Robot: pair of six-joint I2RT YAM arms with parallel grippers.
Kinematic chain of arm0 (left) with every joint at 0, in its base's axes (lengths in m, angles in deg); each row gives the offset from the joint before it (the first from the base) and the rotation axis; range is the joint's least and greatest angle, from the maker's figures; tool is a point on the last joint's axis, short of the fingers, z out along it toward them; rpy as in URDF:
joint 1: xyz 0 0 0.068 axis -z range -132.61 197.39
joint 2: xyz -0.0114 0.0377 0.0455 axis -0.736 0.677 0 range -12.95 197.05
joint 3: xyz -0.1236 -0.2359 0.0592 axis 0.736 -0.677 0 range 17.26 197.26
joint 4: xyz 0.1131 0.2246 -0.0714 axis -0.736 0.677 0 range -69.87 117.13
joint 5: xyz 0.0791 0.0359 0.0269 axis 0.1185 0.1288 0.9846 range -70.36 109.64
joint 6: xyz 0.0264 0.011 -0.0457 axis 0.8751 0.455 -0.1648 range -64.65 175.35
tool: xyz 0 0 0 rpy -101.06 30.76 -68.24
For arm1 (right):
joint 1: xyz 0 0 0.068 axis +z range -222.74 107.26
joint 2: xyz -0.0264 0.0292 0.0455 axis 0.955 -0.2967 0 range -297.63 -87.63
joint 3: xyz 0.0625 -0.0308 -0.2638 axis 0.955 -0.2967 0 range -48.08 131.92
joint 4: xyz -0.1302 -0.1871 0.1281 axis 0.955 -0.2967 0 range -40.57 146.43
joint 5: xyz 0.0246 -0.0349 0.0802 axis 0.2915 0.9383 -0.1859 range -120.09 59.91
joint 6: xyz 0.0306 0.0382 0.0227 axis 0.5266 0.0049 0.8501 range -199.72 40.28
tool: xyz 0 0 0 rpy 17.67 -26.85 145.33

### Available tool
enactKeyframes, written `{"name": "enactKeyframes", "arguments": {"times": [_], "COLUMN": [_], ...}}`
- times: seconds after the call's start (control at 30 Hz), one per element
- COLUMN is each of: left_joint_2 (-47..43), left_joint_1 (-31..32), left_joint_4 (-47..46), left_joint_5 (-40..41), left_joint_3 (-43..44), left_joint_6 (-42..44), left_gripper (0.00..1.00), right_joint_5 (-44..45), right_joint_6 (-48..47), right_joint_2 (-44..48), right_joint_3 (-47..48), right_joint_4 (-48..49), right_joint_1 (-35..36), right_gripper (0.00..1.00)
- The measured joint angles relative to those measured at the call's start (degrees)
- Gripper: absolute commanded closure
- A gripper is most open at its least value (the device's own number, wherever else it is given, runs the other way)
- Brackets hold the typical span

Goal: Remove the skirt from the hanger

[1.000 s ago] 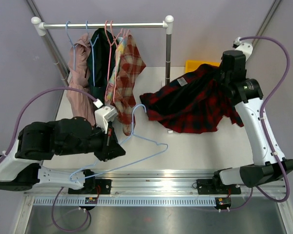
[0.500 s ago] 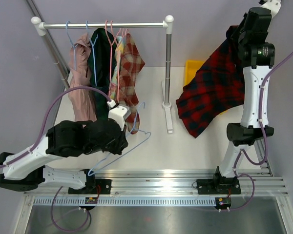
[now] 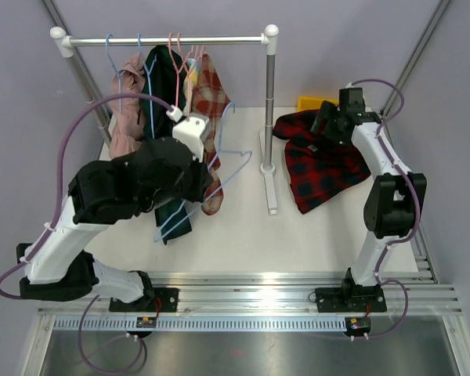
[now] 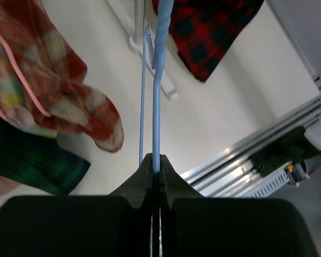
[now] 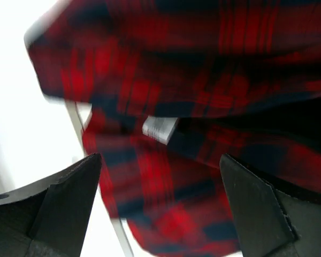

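The red-and-black plaid skirt (image 3: 317, 168) lies crumpled on the table at the right, free of the hanger. My right gripper (image 3: 327, 129) hovers over its far edge, open, with the skirt (image 5: 192, 96) and its white label below the spread fingers (image 5: 69, 198) and nothing between them. The bare light-blue wire hanger (image 3: 215, 172) hangs in the air by the rack, and my left gripper (image 4: 156, 160) is shut on its wire (image 4: 156, 80). In the top view the left arm's bulk hides that gripper's fingers.
A white clothes rack (image 3: 164, 39) at the back holds several garments on hangers, among them a plaid one (image 3: 207, 102). Its right post (image 3: 269, 102) and foot (image 3: 270, 192) stand between hanger and skirt. A yellow bin (image 3: 312, 102) sits behind the skirt.
The right arm swung up with the skirt, came down and opened, leaving the skirt on the table. The left arm lifted the empty hanger up and back toward the rack.
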Motion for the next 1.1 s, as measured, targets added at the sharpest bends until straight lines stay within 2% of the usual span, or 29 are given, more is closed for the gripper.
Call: {"name": "enactKeyframes", "arguments": {"times": [0.13, 0.3, 0.43, 0.67, 0.8, 0.83, 0.87, 0.93, 0.97, 1.07, 1.1], "left_joint_2": [6.4, 12.3, 18.8, 32.4, 33.9, 33.4, 32.4, 30.0, 28.9, 24.8, 23.5], "left_joint_1": [-2.9, -10.3, -17.3, -24.3, -25.0, -25.0, -25.0, -24.9, -24.8, -24.9, -24.9], "left_joint_4": [-2.3, -11.7, -20.7, -30.7, -32.7, -33.4, -34.1, -33.7, -33.4, -32.5, -32.3], "left_joint_5": [3.6, 5.9, 4.4, 0.0, -2.4, -2.6, -3.1, -3.5, -3.5, -2.9, -2.4], "left_joint_3": [11.4, 13.0, 13.4, 19.3, 17.8, 16.8, 15.0, 12.4, 11.8, 11.5, 11.5], "left_joint_6": [4.6, 10.1, 12.7, 14.5, 14.0, 13.9, 13.7, 13.6, 13.6, 14.4, 15.0], "left_gripper": [1.0, 1.0, 1.0, 1.0, 1.0, 0.96, 0.84, 0.68, 0.51, 0.32, 0.31], "right_joint_5": [-1.6, -2.8, -4.1, -4.6, -4.6, -4.6, -4.6, -4.8, -5.0, -6.0, -6.2], "right_joint_6": [1.4, 3.0, 3.8, 4.1, 3.7, 3.7, 3.7, 3.7, 3.7, 3.8, 3.9], "right_joint_2": [11.2, 32.6, 44.2, 50.3, 50.2, 50.2, 50.2, 50.2, 50.2, 50.0, 50.0], "right_joint_3": [-11.5, -18.1, -21.3, -27.0, -29.2, -29.7, -30.0, -30.3, -30.4, -30.8, -30.9], "right_joint_4": [1.0, 4.2, 5.4, 2.7, 0.9, 0.9, 0.8, 1.0, 1.0, 1.5, 1.6], "right_joint_1": [2.0, 5.3, 7.8, 7.9, 7.9, 7.9, 7.9, 7.9, 7.9, 7.9, 7.9], "right_gripper": [0.01, 0.0, 0.01, 0.0, 0.01, 0.01, 0.01, 0.01, 0.01, 0.01, 0.01]}}
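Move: The left hand still holds the empty blue hanger; the bare stretch of white rail it goes to lies about 33 cm ahead, 9 cm right and 8 cm higher, with the right post's top 8 cm right of it and the checked garment some 25 cm straight ahead of the hand, 12 cm lower. Under the open right hand lies the skirt, about 10 cm down and 4 cm left, over the yellow crate, its middle 5 cm ahead, 2 left and 12 down. The left hand sweeps the hanger some 27 cm forward and 7 cm right to the rail, first rising about 5 cm and then sinking as much, turning some 15-20 degrees counter-clockwise and tipping its fingers up, then opens to let the hanger go and starts backing off, up and left. Meanwhile the right hand, fingers already wide open, withdraws about 19 cm back from the skirt, drifting 5 cm left, rising nearly 19 cm and settling back to 13. ##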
